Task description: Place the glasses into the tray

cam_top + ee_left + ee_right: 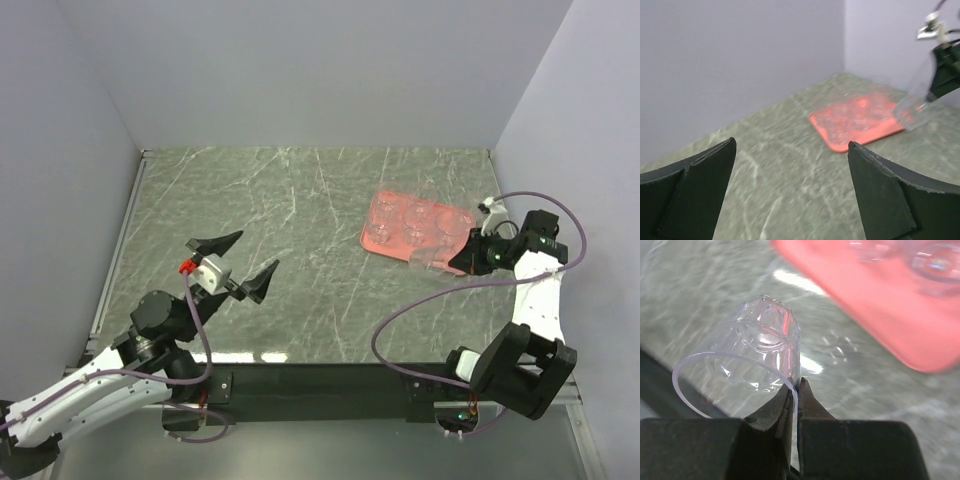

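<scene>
The salmon-pink tray lies at the right of the marble table, with several clear glasses standing in it. My right gripper is shut on the rim of one more clear glass, held tilted just off the tray's near edge. In the right wrist view the fingertips pinch that glass's wall, one inside and one outside, with the tray beyond. My left gripper stands wide open and empty at mid-left, above the table. Its view shows the tray and the held glass ahead.
Grey walls enclose the table at the back, left and right. The right arm's cable loops over the table near the front edge. A black bar runs along the near edge between the arm bases.
</scene>
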Tool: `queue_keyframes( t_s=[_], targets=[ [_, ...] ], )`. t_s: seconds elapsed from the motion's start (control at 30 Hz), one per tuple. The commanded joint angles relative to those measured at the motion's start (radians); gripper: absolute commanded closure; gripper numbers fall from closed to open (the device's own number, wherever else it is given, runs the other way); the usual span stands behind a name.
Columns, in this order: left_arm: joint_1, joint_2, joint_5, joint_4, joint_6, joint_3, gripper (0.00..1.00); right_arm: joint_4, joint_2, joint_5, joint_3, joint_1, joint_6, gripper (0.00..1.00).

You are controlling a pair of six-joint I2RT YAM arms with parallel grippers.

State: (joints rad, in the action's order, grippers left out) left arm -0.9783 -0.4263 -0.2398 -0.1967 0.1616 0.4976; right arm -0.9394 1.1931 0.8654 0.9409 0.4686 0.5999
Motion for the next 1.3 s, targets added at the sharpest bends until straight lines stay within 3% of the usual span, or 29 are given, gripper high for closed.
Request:
queue_keyframes(
  t_s=[0.0, 0.3, 0.67, 1.27],
  targets=[
    [0.009, 0.018, -0.178, 0.118, -0.013, -0.019, 0.01, 0.224, -0.053, -0.130, -0.004, 0.031, -0.199, 1.00],
    [0.038, -0.175, -0.241, 0.289, -0.077, 0.087, 0.01, 0.344, -0.014, -0.390, 0.009, 0.050, -0.354, 1.00],
    [0.061, -0.042, -0.228, 0.235, -0.054, 0.033, 0.01, 0.370, 0.075, -0.442, 0.015, 0.064, -0.384, 1.00],
    [0.070, -0.060, -0.217, 0.238, -0.060, 0.033, 0.01, 0.430, 0.192, -0.486, 0.001, 0.065, -0.384, 1.00]
  ],
)
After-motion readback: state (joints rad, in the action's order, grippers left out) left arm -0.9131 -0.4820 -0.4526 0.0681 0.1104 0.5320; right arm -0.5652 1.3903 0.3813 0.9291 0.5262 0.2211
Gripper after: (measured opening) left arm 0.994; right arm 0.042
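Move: The right hand holds a glass by its rim. The tray's empty near right corner, where the glass is taken, lies about 6 cm right of the hand, 5 cm ahead and 11 below. Two seated glasses border it: one some 12 cm ahead and level sideways, another 18 cm ahead and 6 right of the hand. From the left hand that corner is roughly 62 cm right, 11 ahead and 28 below. Still pinching the glass by its rim, the right hand carries it about 11 cm right and 5 cm forward to the tray's free near right corner, turning some 30 degrees clockwise, and sinks about 6 cm, mostly late. The empty left hand, wide open, dips nearly 10 cm while edging forward and left, then rises part of the way back. ##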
